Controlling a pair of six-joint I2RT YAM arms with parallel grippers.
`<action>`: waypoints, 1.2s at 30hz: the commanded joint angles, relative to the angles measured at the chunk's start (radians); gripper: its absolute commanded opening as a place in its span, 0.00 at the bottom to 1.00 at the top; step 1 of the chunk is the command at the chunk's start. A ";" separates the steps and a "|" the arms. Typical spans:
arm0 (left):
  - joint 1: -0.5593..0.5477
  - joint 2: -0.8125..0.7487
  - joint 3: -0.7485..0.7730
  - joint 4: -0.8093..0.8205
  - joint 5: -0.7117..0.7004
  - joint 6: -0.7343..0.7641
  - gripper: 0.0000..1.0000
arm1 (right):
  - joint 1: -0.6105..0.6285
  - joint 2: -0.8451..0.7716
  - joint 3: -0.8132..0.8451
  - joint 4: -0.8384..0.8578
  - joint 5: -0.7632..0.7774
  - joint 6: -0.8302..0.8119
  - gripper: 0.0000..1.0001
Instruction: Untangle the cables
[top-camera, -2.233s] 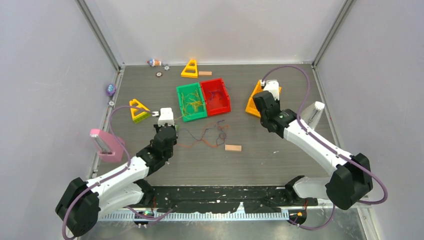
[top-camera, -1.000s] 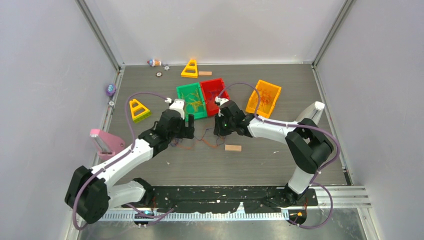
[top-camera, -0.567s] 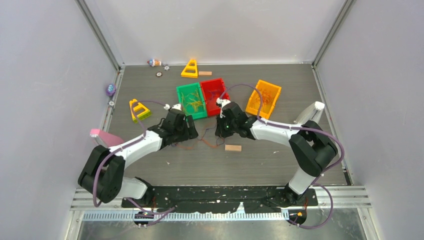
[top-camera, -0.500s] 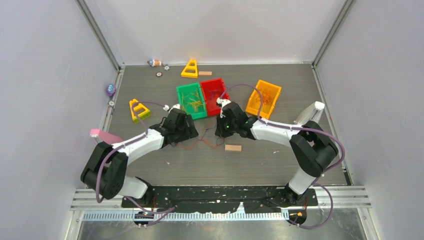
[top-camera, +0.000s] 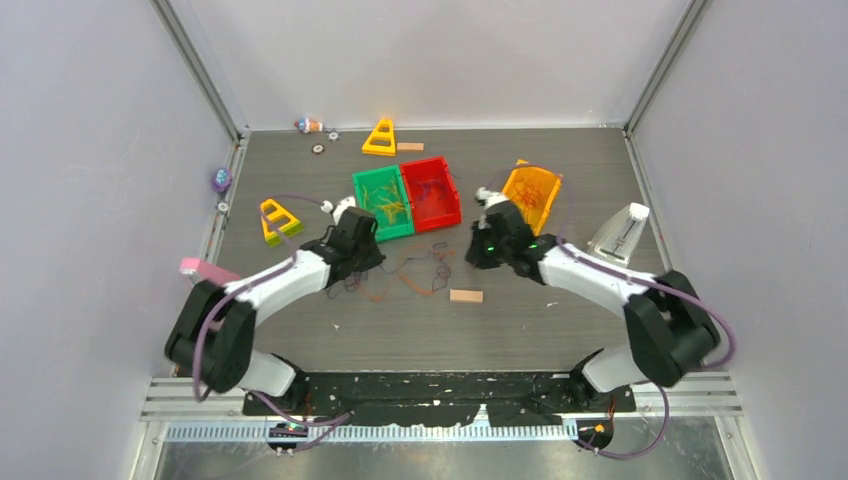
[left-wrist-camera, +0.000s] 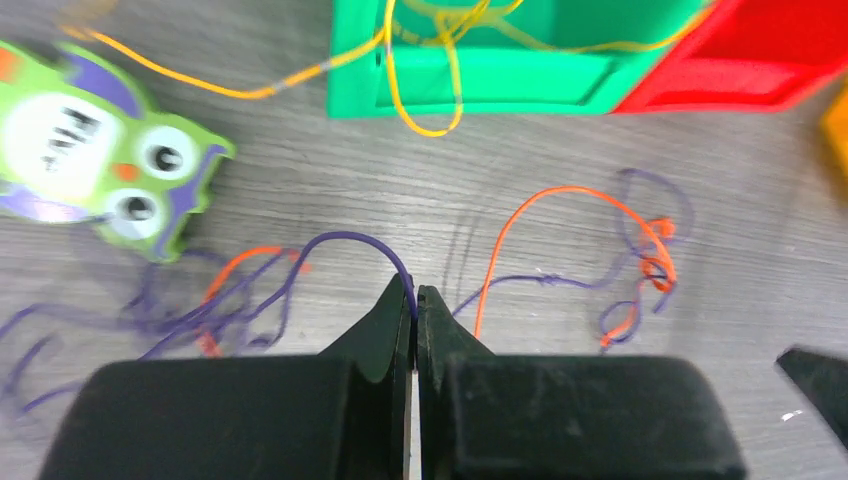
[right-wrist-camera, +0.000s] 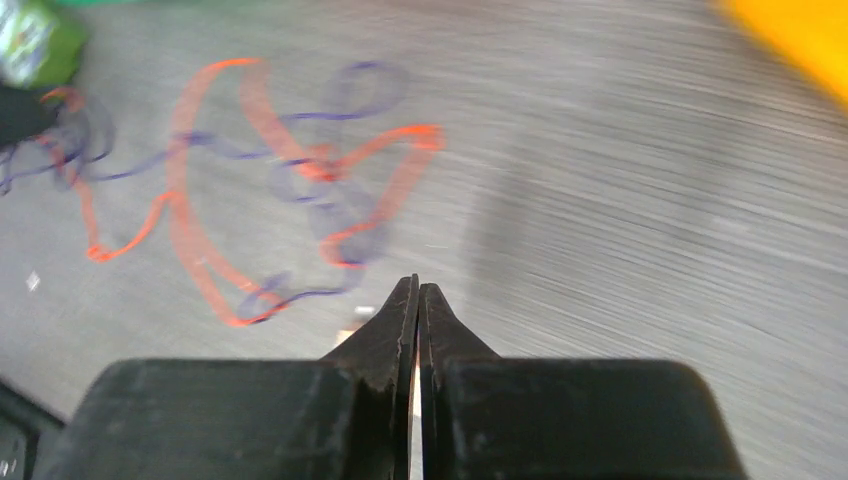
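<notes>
A loose tangle of thin purple and orange cables (top-camera: 412, 272) lies on the dark table between both arms. My left gripper (left-wrist-camera: 414, 296) is shut on a purple cable (left-wrist-camera: 345, 240) that arches up out of its tips. An orange cable (left-wrist-camera: 520, 212) loops to its right. Yellow cables (left-wrist-camera: 425, 70) spill over the wall of the green bin (left-wrist-camera: 480, 85). My right gripper (right-wrist-camera: 417, 287) is shut, and I see no cable between its tips. It hovers to the right of the blurred orange-and-purple tangle (right-wrist-camera: 300, 175). From above, the left gripper (top-camera: 366, 262) and right gripper (top-camera: 472, 258) flank the tangle.
Green bin (top-camera: 358, 206), red bin (top-camera: 455, 190) and orange bin (top-camera: 535, 190) stand behind the tangle. A small wooden block (top-camera: 466, 296) lies in front of it. An owl sticker (left-wrist-camera: 100, 150) is near the left gripper. Yellow triangles (top-camera: 277, 218) (top-camera: 381, 137) and a pink holder (top-camera: 200, 268) stand left.
My left gripper has shut on the purple cable. The right gripper has shut and its arm has swung right, away from the tangle toward the orange bin.
</notes>
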 joint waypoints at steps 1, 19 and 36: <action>0.008 -0.275 0.008 -0.113 -0.207 0.138 0.00 | -0.203 -0.204 -0.125 -0.060 0.077 0.022 0.05; 0.060 -0.404 0.347 -0.143 0.642 0.297 0.00 | -0.117 -0.481 -0.188 0.207 -0.351 -0.239 0.86; -0.089 -0.205 0.581 -0.228 0.821 0.306 0.00 | 0.092 -0.479 -0.247 0.717 -0.133 -0.323 0.93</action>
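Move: The left hand already pinches a thin purple cable about 17 cm to the right hand's left, level with it and some 3 cm lower. The main purple-orange tangle lies on the table about 6 cm left of the right hand and 2 cm ahead, some 6 cm down; the wooden block is 6 cm behind and 1 cm left. From the left hand, the green box stands 13 cm ahead and 1 cm right, the owl toy 8 cm left and 1 cm ahead. Upward by nearly 30 cm goes the left hand, keeping its pinch on the purple cable, then across to the right by about 12 cm and somewhat back, tips lifting and swinging clockwise. The right hand first sweeps right with shut fingers, then climbs, opens wide and returns left under the left hand, tilting up some 40 degrees to bring its open fingers to the hanging cable. ##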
